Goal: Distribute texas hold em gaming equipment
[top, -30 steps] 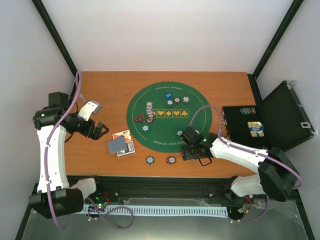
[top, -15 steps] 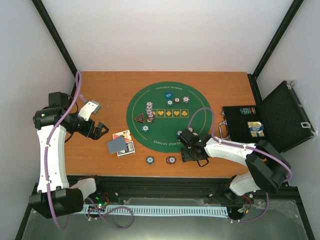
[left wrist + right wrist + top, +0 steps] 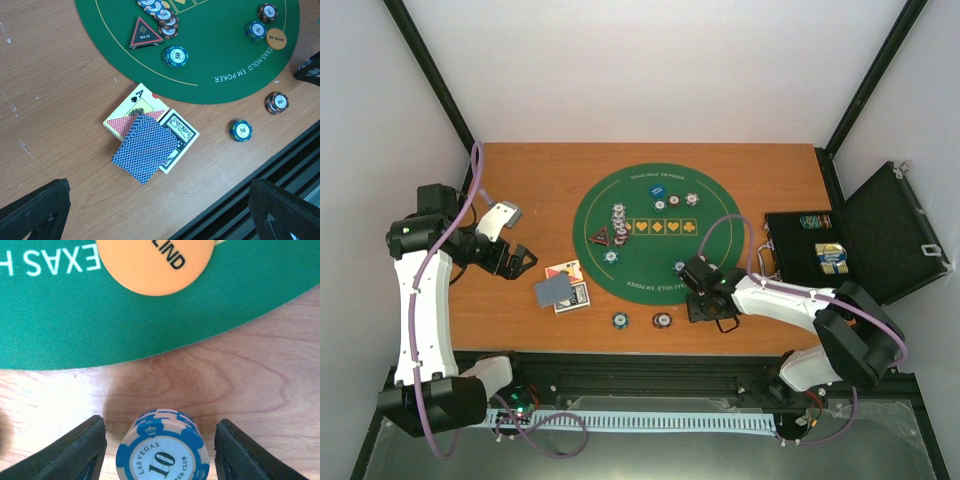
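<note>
My right gripper [image 3: 160,452] is open and straddles a short stack of blue-and-white "10" poker chips [image 3: 163,455] on the wood, with a gap on each side. The orange blind disc [image 3: 155,262] lies just ahead on the green mat [image 3: 60,325]. From above, the right gripper [image 3: 712,311] sits at the mat's near right edge and covers those chips. My left gripper [image 3: 160,215] hangs open and empty above the blue-backed playing cards [image 3: 144,152]. A black-red triangular marker [image 3: 145,34], a teal chip [image 3: 175,56] and a chip stack [image 3: 160,12] rest on the mat.
A brown chip [image 3: 662,320] and a teal chip [image 3: 619,320] lie on the wood near the front edge. The black case [image 3: 840,250] stands open at the right. A card box [image 3: 177,137] lies under the cards. The table's black front rail [image 3: 280,160] runs close by.
The right gripper's jaws have narrowed around the "10" chips and its arm has shifted slightly. The left arm has not moved.
</note>
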Available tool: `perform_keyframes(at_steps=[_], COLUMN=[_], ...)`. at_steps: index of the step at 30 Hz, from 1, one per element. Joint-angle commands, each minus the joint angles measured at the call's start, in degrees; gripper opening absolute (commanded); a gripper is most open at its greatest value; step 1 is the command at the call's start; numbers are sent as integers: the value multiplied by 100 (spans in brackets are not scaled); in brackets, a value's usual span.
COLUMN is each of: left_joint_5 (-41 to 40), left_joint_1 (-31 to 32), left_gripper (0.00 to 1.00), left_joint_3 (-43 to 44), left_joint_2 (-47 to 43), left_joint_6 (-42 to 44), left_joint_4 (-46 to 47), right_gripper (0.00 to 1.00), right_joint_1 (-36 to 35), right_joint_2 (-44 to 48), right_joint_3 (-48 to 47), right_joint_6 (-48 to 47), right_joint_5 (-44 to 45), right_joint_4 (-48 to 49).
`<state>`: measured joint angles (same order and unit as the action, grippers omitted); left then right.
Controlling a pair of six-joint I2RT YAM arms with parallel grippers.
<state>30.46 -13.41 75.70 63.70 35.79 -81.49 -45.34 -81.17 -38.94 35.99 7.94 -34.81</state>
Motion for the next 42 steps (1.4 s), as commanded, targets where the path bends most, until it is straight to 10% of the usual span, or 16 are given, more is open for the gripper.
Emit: perform_keyframes(at_steps=[1, 26, 42], left_joint_5=[29, 4, -46], left_joint_1=[-30, -30, -35], left_gripper=[100, 100, 100], left_joint_3=[163, 147, 84], left_joint_2=[-3, -3, 81], left_joint_6=[6, 45, 115], left_joint_4=[-95, -106, -107], right_gripper=[58, 29, 29], right_joint_1=[41, 144, 2607], right_joint_2=[150, 485, -1454], right_joint_3=[-86, -836, -3193], right_joint_6=[-45, -278, -1599], right_joint_5=[41, 349, -317], right_joint_4=[-99, -832, -713])
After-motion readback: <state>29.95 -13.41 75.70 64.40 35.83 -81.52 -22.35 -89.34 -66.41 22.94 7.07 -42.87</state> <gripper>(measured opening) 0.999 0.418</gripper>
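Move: The right hand's open fingers straddle the 10-chip stack, its middle about 1 cm below. The big blind button lies some 7 cm ahead and 2 cm left, the dark chip on the mat 11 cm ahead and 1 cm left; the dark chip stack on the wood is 9 cm left and 1 cm back. From the left hand the 10-chip stack is about 34 cm right, 3 cm back and 24 cm below. The right fingers close on the upper 10-chips, lift about 10 cm, and carry them 14 cm forward, slightly right. ##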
